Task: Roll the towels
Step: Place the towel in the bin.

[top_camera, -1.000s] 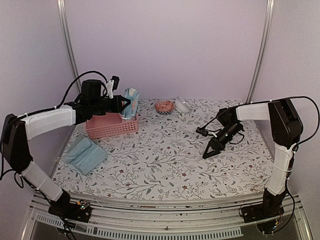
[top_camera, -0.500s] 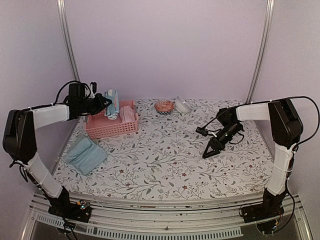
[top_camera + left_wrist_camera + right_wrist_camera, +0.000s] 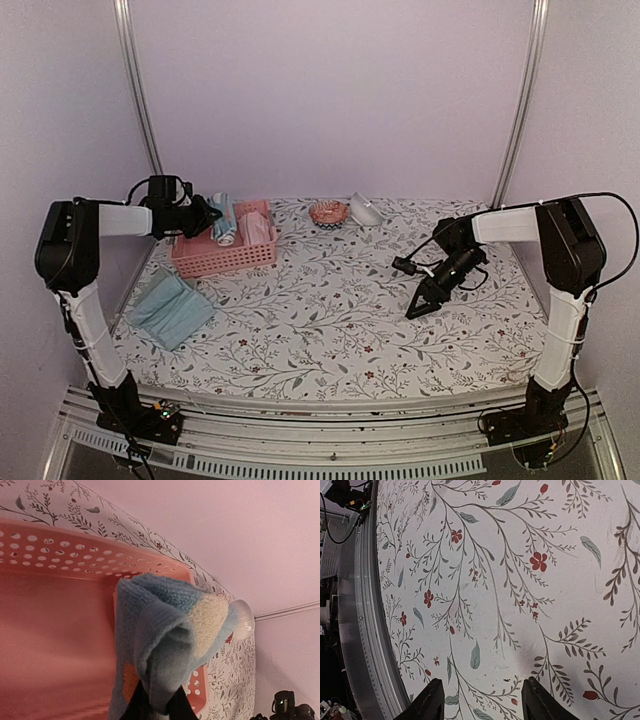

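My left gripper (image 3: 210, 216) is shut on the light blue towel with orange and white motifs (image 3: 224, 220), a roll held just over the pink perforated basket (image 3: 230, 258). In the left wrist view the rolled blue towel (image 3: 165, 625) rises from my left gripper (image 3: 157, 707), with the basket wall (image 3: 55, 555) behind it. A pink towel (image 3: 257, 229) lies inside the basket. The pale teal towel (image 3: 170, 308) lies folded on the table in front of the basket. My right gripper (image 3: 420, 303) hangs open and empty over the floral cloth (image 3: 520, 580), its fingers (image 3: 434, 701) wide apart.
An orange bowl (image 3: 328, 212) and a white object (image 3: 365, 210) sit at the back of the table. The table's metal edge rail (image 3: 365, 645) runs along the left of the right wrist view. Pale walls and two metal posts enclose the table.
My left gripper has swung left and down with the blue towel, from above the basket's right end to low over its middle. The right arm has not moved.
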`<state>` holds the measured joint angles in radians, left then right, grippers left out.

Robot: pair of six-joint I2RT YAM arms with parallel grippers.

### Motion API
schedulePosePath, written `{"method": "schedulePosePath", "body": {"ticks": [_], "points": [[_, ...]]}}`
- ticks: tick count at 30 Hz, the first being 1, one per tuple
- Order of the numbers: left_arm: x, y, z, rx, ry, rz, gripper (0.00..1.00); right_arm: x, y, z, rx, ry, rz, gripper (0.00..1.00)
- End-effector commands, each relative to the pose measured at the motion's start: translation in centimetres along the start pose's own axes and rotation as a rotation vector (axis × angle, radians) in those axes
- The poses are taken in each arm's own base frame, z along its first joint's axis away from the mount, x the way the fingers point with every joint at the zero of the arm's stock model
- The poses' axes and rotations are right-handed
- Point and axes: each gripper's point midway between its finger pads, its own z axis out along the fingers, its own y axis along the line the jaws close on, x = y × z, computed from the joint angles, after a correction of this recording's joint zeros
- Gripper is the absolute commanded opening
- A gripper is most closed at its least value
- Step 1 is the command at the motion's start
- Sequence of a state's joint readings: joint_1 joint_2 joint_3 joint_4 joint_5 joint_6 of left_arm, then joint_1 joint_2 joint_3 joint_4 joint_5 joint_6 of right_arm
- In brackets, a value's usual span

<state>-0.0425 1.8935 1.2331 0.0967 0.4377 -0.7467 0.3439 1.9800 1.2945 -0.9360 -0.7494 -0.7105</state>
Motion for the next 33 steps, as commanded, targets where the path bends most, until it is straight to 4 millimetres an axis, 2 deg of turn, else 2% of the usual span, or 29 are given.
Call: {"method": "schedulePosePath", "body": {"ticks": [1, 2, 3, 6, 15, 19, 27, 33], "points": [[-1.8, 0.1, 1.2, -0.001, -0.033, -0.016, 0.00, 0.7, -0.6, 0.5, 0.009, 0.017, 0.009, 0.54], [-2.2, -0.1, 1.2, -0.001, -0.038, -0.016, 0.00, 0.8, -0.7, 0.5, 0.010, 0.019, 0.009, 0.54], [-1.4, 1.4, 2.4, -0.025, -0.010, -0.033, 0.00, 0.8, -0.7, 0.5, 0.010, 0.019, 0.007, 0.54], [-1.0, 2.3, 3.5, -0.047, 0.012, -0.050, 0.00, 0.9, -0.8, 0.6, 0.009, 0.024, 0.011, 0.54], [-0.5, 4.7, 4.4, -0.117, 0.004, -0.078, 0.00, 1.3, -0.9, 0.9, 0.006, 0.037, 0.018, 0.53], [0.3, 5.9, 5.5, -0.140, 0.030, -0.095, 0.01, 1.4, -1.1, 1.1, 0.003, 0.043, 0.024, 0.53], [2.0, 6.9, 8.2, -0.160, 0.094, -0.116, 0.03, 1.4, -1.0, 1.0, 0.003, 0.043, 0.025, 0.53], [3.6, 5.9, 10.0, -0.098, 0.168, -0.150, 0.04, 1.7, -1.2, 1.3, -0.003, 0.054, 0.034, 0.53]]}}
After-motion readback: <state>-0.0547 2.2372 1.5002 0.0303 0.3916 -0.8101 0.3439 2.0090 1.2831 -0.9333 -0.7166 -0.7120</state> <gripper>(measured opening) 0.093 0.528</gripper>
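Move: The blue spotted towel roll is already in the left hand, just over the pink bin. Its place in the bin, left of the pink roll, lies about 5 cm ahead of this hand, 2 cm to its right and 10 cm below. The pink roll is 6 cm ahead, 9 cm right and 10 cm down; the light-blue towel is some 22 cm back, 5 cm left and 13 cm down. From the right hand the place is roughly 29 cm ahead, 45 cm left and 1 cm lower. The blue towel roll, still pinched in the left fingers, is lowered into the bin beside the pink roll: the left hand eases forward a few centimetres, sinks steeply, then goes on down and forward before levelling off, about 9 cm down and 5 cm forward in all. The wrist tips some 10 degrees farther down, and the fingers keep their hold. ##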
